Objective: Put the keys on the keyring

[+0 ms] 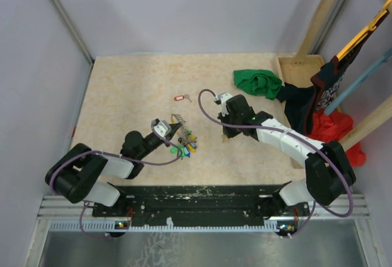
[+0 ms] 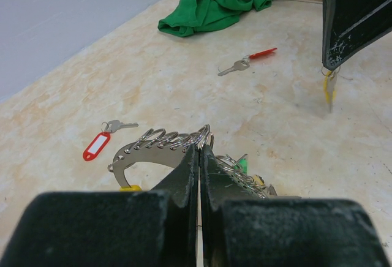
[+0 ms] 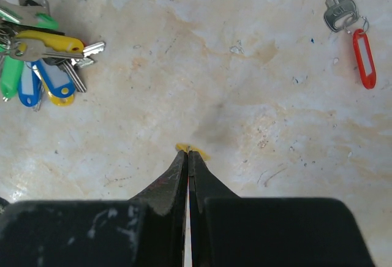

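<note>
My left gripper (image 2: 200,149) is shut on the keyring (image 2: 156,142), a grey metal band strung with small split rings, and holds it above the table. Its bunch of keys with blue, green and yellow tags (image 3: 43,65) trails beside it (image 1: 187,146). To the right, my right gripper (image 3: 188,152) points down, shut on a small yellow key (image 2: 331,89). That key hangs from the fingertips just over the table. Only a yellow sliver of the key (image 3: 202,154) shows past the tips in the right wrist view.
A key with a red oblong tag (image 1: 179,98) lies behind the keyring. A slim red-headed key (image 2: 248,62) lies further back. A green cloth (image 1: 257,82), a wooden box (image 1: 297,71) and dark and red clothes (image 1: 334,126) sit at the right.
</note>
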You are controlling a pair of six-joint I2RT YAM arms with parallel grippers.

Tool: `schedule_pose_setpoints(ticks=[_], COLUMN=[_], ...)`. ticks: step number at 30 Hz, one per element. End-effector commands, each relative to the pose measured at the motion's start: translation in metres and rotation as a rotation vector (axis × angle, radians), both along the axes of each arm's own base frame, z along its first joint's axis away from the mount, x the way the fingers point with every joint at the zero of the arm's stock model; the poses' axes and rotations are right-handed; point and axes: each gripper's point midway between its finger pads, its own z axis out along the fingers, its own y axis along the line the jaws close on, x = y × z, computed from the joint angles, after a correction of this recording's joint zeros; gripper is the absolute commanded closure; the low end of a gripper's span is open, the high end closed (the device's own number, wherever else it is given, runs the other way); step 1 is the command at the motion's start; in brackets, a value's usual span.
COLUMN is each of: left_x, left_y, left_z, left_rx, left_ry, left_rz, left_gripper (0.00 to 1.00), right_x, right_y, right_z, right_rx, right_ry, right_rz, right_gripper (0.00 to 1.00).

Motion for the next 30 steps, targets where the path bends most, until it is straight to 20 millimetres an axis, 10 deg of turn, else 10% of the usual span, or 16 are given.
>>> schedule_pose_setpoints(ticks=[1, 18, 30], left_x=[0.003, 0.004, 0.004], left_y=[-0.006, -0.01, -0.01], left_z=[0.017, 0.012, 0.013], left_rx=[-0.034, -0.018, -0.022], left_ry=[-0.038, -0.022, -0.022], left_rz=[-0.025, -0.041, -0.042], left_gripper=[1.0, 1.0, 1.0], right_x=[0.009, 0.061, 0.056], right_y=[-0.004, 0.042, 0.04], right_z=[0.005, -0.045, 0.002], right_rx=[-0.075, -0.158, -0.021], right_ry=[-0.015, 0.012, -0.136], right_rz=[-0.039, -0.008, -0.044], right_gripper=[1.0, 0.96, 0.76])
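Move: The right hand, holding the yellow-tag key, is bound for a bare patch of table about 4 cm ahead, 3 cm to its left and 8 cm below. The keyring hangs level with the hand, some 13 cm to its left and 3 cm lower. On the table, one red-tag key lies about 10 cm ahead and 4 cm right, the far red-tag key 16 cm ahead and 14 cm left. From the left hand the patch is roughly 3 cm ahead, 13 cm right and 12 cm down. The right fingers let go of the yellow-tag key at the table: the hand first sinks nearly 7 cm while reaching forward and somewhat left, tilting about 10 degrees so the fingers point more steeply down. Low over the bare patch they part slightly, then the hand lifts a good 1.5 cm off the key. ##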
